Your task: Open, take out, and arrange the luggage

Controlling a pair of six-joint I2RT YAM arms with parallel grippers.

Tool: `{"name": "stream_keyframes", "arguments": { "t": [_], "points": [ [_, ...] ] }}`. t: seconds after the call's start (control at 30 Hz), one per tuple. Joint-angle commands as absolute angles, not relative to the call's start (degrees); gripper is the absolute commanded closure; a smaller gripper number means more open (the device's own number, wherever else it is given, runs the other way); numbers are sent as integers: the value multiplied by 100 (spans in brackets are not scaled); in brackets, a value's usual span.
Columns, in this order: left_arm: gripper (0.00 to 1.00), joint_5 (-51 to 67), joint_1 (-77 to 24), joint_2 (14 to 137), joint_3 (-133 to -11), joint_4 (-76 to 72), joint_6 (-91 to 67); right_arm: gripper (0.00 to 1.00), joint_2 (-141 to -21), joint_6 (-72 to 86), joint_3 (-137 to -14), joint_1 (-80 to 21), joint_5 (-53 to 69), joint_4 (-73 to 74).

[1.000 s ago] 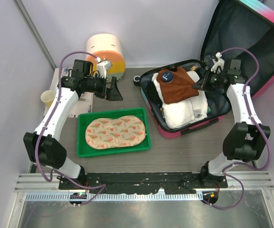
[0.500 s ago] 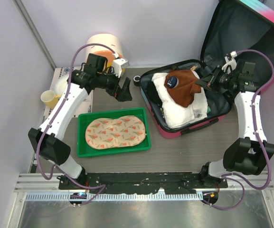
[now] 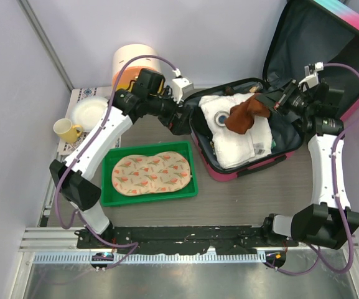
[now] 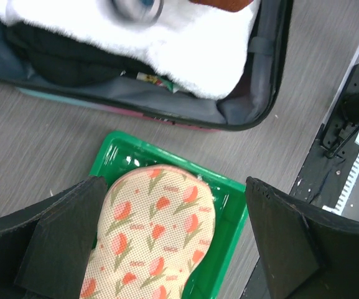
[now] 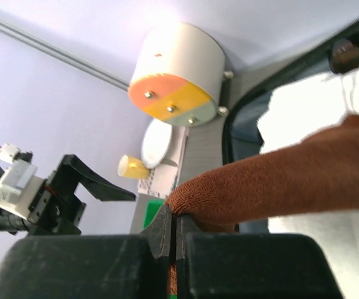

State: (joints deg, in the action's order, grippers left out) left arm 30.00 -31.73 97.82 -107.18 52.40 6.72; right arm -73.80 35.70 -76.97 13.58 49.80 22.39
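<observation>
The luggage (image 3: 247, 163) lies open at the right with its lid (image 3: 328, 43) raised, and white towels (image 3: 235, 140) fill its base. My right gripper (image 3: 270, 103) is shut on a brown cloth (image 3: 244, 115), which hangs above the towels. In the right wrist view the gripper (image 5: 176, 221) pinches an edge of the brown cloth (image 5: 279, 180). A round dark item (image 3: 220, 117) lies bare on the towels. My left gripper (image 3: 182, 121) hovers open and empty at the suitcase's left rim. In the left wrist view the gripper (image 4: 179, 249) frames a floral pad (image 4: 148, 243).
A green tray (image 3: 114, 193) holding the floral pad (image 3: 151, 173) sits at front centre. The round cream-and-orange box (image 3: 132, 62) stands at the back. A yellow cup (image 3: 67, 131) and a white plate (image 3: 89, 113) are at the far left.
The right gripper has raised the brown cloth up, and the round dark item that lay on it is now on the towels. The left arm has swung right, from near the round box to the suitcase's left rim.
</observation>
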Motion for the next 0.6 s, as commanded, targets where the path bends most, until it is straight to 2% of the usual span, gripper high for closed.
{"name": "stream_keyframes", "arguments": {
  "t": [0.0,0.33,0.47,0.57],
  "points": [
    [0,2620,-3777,9800,-11118,4650,431,99,-6944,4665,-7471,1362,5001,731],
    [0,1443,-4693,9888,-11040,2991,-702,99,-6531,5070,-7357,1371,4834,607],
    [0,275,-5097,9511,-10276,1839,-853,99,-6127,5290,-7023,1362,4554,448],
    [0,-596,-5719,9308,-9582,1039,-160,99,-5820,5378,-6926,1362,4281,439]
  ]
}}
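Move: The brown towel, pinched in my right hand, has its middle some 19 cm to the right of my open left hand, about 2 cm farther out and 5 cm lower. From my left hand, the white towel in the suitcase is 18 cm right, 2 cm back and 17 cm down; the blue container 13 cm right, 3 cm ahead, also 17 cm down. From my right hand the brown towel's middle is about 6 cm left, 4 cm back, 7 cm below. I sweep my wide-open left hand about 11 cm to the right over the suitcase, rising some 4 cm on the way, towards the brown towel's hanging part, with the fingers tipping up roughly 15 degrees as they come close. My shut right hand keeps its pinch on the towel's edge and lifts it another 5 cm, then eases back about 3 cm. ##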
